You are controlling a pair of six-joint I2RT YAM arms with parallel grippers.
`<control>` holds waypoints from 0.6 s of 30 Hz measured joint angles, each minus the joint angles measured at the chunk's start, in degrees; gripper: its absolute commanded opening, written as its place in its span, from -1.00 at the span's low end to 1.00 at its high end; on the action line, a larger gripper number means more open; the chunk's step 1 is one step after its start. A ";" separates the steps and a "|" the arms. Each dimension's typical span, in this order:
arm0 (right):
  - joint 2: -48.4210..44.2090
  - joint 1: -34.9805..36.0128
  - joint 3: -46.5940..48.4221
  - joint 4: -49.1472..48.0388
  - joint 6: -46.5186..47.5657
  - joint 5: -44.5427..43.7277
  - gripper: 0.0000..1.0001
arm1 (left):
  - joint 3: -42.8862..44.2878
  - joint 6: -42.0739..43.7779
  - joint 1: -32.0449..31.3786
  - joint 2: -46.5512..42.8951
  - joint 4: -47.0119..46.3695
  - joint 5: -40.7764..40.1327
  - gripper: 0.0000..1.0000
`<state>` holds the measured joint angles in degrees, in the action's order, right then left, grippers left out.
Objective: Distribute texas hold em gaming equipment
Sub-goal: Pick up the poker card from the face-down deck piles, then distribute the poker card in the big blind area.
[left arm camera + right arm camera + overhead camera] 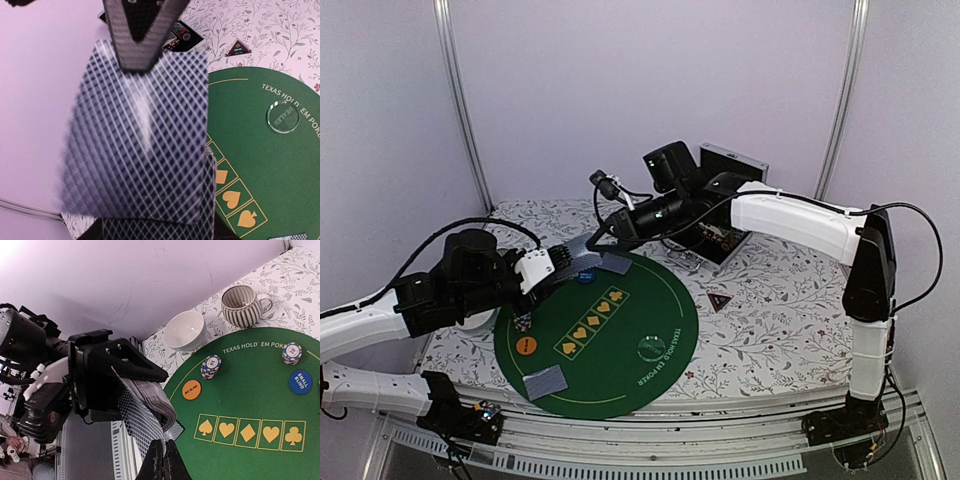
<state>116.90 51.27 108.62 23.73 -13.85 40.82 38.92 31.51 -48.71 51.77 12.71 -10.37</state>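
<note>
My left gripper (558, 263) is shut on a deck of grey-blue-backed playing cards (156, 399), held above the left rim of the green mat (620, 340). My right gripper (163, 446) is shut on the edge of the top card (140, 135), which is lifted and fanned off the deck. In the left wrist view that card fills about a third of the frame. On the mat lie two chip stacks (211, 366) (292, 353), an orange disc (191, 389), a blue disc (300, 381), a clear dealer disc (283, 118), and dealt cards (545, 382) (616, 263). The triangle (719, 301) lies off the mat.
A white bowl (185, 330) and a striped cup (242, 305) stand on the floral cloth past the mat's far-left edge. A dark open box (722, 238) with chips sits behind the mat under the right arm. The table's front rail (650, 440) runs along the near edge.
</note>
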 measured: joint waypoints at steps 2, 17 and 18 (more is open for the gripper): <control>-1.66 -1.01 -0.26 0.15 0.02 0.00 -0.96 | 0.00 0.02 0.00 -0.02 -0.02 0.02 -0.15; -16.87 -6.40 -10.25 -5.99 -2.95 -2.93 -0.96 | 0.02 -0.33 0.00 -0.15 -0.04 -1.03 -0.14; -17.18 -6.58 -12.52 -6.64 -3.78 -3.89 -0.96 | 0.00 -0.42 0.00 -0.20 -0.04 -1.11 -0.14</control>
<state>99.72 44.69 96.09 17.08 -17.63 36.93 38.92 31.09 -48.71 51.57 12.67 -11.49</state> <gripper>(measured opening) 0.022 0.432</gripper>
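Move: The right fingers already pinch the card beside the deck, whose middle lies about 7 cm left, 1 cm back and 4 cm below them. Some 22 cm below this hand, the far dealt card lies about 10 cm ahead and 4 cm right, the small blind chip 6 cm ahead and 3 cm left. The left hand grips the deck, its middle roughly 2 cm ahead and 1 cm right. The right hand, still pinching the card, goes about 8 cm right from the deck, rising 11 cm, then dipping. ##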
